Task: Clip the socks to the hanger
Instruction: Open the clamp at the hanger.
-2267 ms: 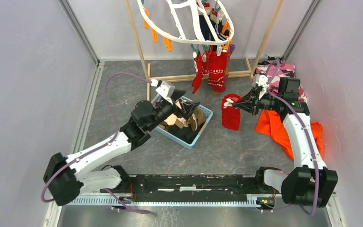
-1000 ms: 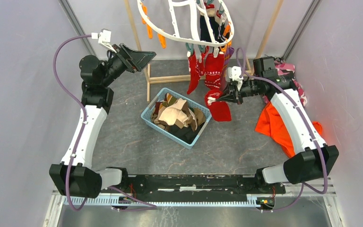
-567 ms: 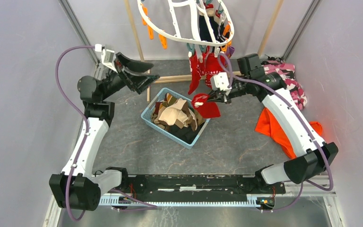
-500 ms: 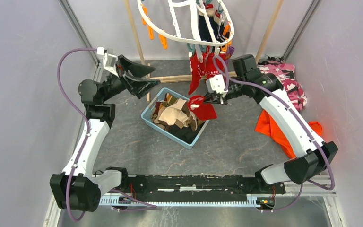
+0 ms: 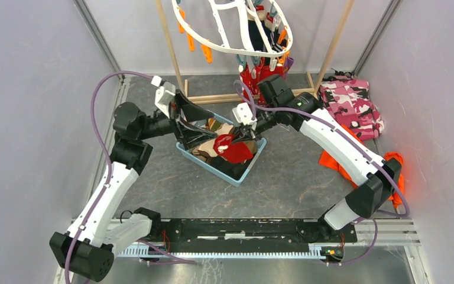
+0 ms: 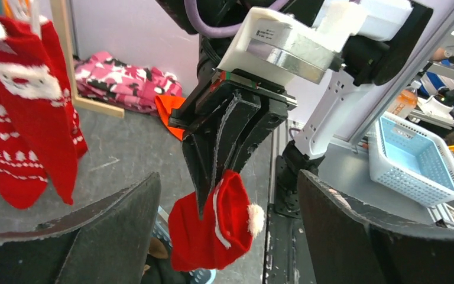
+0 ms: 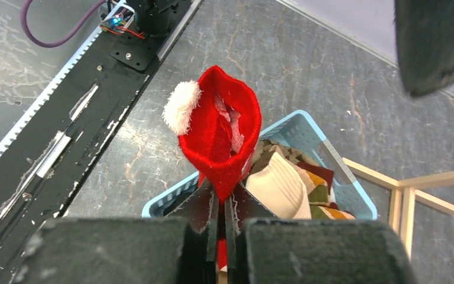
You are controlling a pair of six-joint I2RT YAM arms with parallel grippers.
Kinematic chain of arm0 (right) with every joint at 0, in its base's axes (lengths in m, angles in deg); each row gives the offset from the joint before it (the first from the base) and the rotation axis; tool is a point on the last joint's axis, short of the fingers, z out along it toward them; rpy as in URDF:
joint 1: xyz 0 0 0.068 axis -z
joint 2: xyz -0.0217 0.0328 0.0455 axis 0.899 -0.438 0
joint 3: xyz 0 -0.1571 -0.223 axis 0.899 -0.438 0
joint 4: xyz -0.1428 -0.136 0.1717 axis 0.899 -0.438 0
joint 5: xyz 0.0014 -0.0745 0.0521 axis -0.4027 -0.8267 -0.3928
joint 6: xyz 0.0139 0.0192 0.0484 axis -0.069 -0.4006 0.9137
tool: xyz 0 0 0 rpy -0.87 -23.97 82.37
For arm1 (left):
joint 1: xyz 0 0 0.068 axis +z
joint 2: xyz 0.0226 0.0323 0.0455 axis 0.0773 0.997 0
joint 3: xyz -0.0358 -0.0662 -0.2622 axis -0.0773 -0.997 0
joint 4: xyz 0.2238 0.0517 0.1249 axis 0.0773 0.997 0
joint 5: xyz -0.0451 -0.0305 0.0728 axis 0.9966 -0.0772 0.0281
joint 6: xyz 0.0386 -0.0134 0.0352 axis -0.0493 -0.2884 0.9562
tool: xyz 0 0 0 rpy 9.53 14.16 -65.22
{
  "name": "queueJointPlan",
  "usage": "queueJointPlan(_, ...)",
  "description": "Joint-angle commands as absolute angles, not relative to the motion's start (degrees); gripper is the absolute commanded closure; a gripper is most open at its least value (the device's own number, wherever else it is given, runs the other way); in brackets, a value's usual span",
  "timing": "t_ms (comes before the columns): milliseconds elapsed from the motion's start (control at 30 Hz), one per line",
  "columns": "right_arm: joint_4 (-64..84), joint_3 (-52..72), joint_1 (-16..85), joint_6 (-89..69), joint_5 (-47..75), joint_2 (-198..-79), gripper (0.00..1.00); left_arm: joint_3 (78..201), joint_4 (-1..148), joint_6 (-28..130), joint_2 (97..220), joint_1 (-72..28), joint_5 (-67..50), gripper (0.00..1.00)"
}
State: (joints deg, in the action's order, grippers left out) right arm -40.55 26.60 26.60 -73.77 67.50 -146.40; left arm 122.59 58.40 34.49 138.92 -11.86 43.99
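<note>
My right gripper (image 5: pixel 240 134) is shut on a small red sock (image 5: pixel 233 148) with a white trim and a white pompom, and holds it over the blue basket (image 5: pixel 256 155). The right wrist view shows the red sock (image 7: pixel 219 136) pinched at the closed tips of the right gripper (image 7: pixel 220 201). My left gripper (image 5: pixel 203 126) stands wide open facing it. In the left wrist view the red sock (image 6: pixel 213 234) dangles from the right gripper (image 6: pixel 224 142), between the spread fingers of the left gripper (image 6: pixel 229 177). The white hanger (image 5: pixel 213 47) hangs at the back with red socks (image 5: pixel 259 72) clipped to it.
The basket (image 7: pixel 307 133) holds several beige, brown and dark socks (image 7: pixel 281 183). The wooden pole rack (image 5: pixel 213 97) stands behind it. A pink camouflage garment (image 5: pixel 350 100) and an orange cloth (image 5: pixel 337 163) lie on the right of the floor.
My right gripper has carried the red sock leftward to above the basket. The left arm has moved up and in from the left to meet it, staying open.
</note>
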Motion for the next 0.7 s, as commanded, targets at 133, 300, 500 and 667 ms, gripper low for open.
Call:
queueJointPlan(133, -43.79, 30.11, 23.89, -74.38, 67.33, -147.04, 1.0, 126.14, 79.45, 51.54, 139.24, -15.68, 37.44, 0.1)
queueJointPlan(300, -44.01, 30.63, 23.53, -74.49, 67.16, -147.3, 1.0, 127.62, 81.62, 53.06, 141.47, -17.9, 37.68, 0.14)
queueJointPlan(500, -43.93, 30.02, 23.5, -74.48, 66.64, -146.84, 1.0, 127.71, 82.99, 53.04, 141.72, -19.59, 39.3, 0.23)
queueJointPlan(667, -43.71, 29.84, 23.55, -74.23, 66.54, -146.77, 1.0, 127.58, 82.98, 52.55, 142.1, -20.14, 40.1, 0.37)
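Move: The left hand is open and pointing right. The red sock is some 8 cm below it, about 4 cm to its right and 2 cm back. The basket of socks lies roughly 30 cm below, 5 cm ahead and 2 cm to the right; the red socks already hung are about 15 cm ahead and 11 cm right, near hand height. From the right hand, which holds it, the sock's middle is some 2 cm left, 1 cm back and 2 cm below. Still pinching the red sock, the right hand eases back not quite 2 cm and then holds it there. The left hand comes down on the sock's free cuff, sinking about 6.5 cm and reaching a little to its right as its fingertips dip some 10 degrees. Over the last part its fingers begin closing around the cuff but stay well open. ##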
